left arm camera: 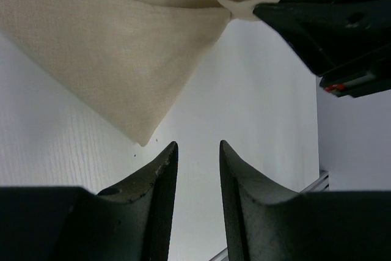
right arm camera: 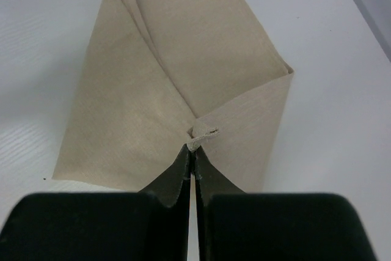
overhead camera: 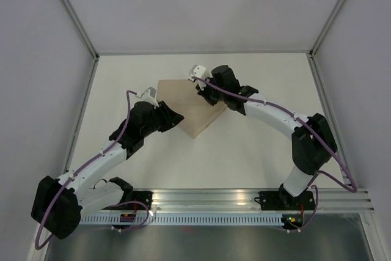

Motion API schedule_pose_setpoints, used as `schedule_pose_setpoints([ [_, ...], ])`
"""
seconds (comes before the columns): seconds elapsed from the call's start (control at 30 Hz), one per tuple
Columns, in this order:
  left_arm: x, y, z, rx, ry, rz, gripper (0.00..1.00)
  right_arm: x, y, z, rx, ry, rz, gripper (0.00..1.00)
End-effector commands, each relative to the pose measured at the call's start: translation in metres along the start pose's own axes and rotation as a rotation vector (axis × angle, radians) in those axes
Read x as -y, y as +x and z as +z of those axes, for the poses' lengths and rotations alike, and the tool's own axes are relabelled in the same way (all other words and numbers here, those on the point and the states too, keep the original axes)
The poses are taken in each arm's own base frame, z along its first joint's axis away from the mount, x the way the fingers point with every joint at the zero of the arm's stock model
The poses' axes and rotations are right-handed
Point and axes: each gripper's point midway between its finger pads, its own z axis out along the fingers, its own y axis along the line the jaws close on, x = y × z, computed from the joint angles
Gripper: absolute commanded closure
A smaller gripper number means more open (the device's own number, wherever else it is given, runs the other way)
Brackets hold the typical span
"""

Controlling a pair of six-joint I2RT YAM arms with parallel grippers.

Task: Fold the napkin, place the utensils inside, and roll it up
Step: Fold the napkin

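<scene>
The beige napkin [overhead camera: 190, 113] lies partly folded on the white table, also seen in the left wrist view [left arm camera: 110, 53] and the right wrist view [right arm camera: 183, 59]. My right gripper [overhead camera: 204, 93] [right arm camera: 192, 150] is shut on one napkin corner, which it holds pinched and raised over the cloth's middle. Its dark fingers [left arm camera: 330, 22] show in the left wrist view at that lifted corner. My left gripper [overhead camera: 180, 119] [left arm camera: 198, 145] stands open just off the napkin's near pointed corner, with only bare table between its fingers. The utensils are out of view.
White enclosure walls with aluminium posts [overhead camera: 73, 10] bound the table at the left, back and right. A metal rail [overhead camera: 244, 197] carrying both arm bases runs along the near edge.
</scene>
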Motion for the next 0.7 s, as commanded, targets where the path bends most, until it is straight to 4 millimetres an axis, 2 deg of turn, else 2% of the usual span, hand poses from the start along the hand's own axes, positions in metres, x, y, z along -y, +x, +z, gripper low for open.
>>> schedule_pose_setpoints([
  [0.0,0.020,-0.012,-0.006,0.043,0.066,-0.027,0.62,-0.013,0.016,-0.003,-0.044,0.022,-0.106,0.95],
  [0.13,0.025,-0.016,-0.007,0.050,0.075,-0.029,0.61,-0.034,0.043,0.013,-0.097,-0.022,-0.131,0.96],
  [0.33,0.025,-0.019,-0.010,0.055,0.060,-0.030,0.61,-0.060,0.068,0.028,-0.121,-0.082,-0.145,0.96],
  [0.47,0.023,-0.019,-0.009,0.059,0.050,-0.034,0.60,-0.071,0.081,0.036,-0.141,-0.114,-0.141,0.96],
  [0.67,0.020,-0.017,-0.006,0.054,0.041,-0.035,0.60,-0.081,0.088,0.048,-0.159,-0.149,-0.104,0.96],
])
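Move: The right gripper already holds the napkin's far-right corner in the air. The place to bring it to, on the near part of the folded napkin, is about 6 cm back, 1 cm left and 14 cm below. From the right hand, the napkin's near tip is some 12 cm back and 1 cm left, and its far-left corner about 11 cm ahead and 14 cm left, both at table height. From the left hand, that laying place is about 6 cm ahead, 2 cm right and 13 cm below. Lower the right gripper about 12 cm while drawing it back some 5 cm, keeping the napkin corner pinched in its closed fingers. Go back and down together at first, then nearly straight down towards the near part of the folded napkin, tipping the fingers some 15 degrees steeper on the way. ##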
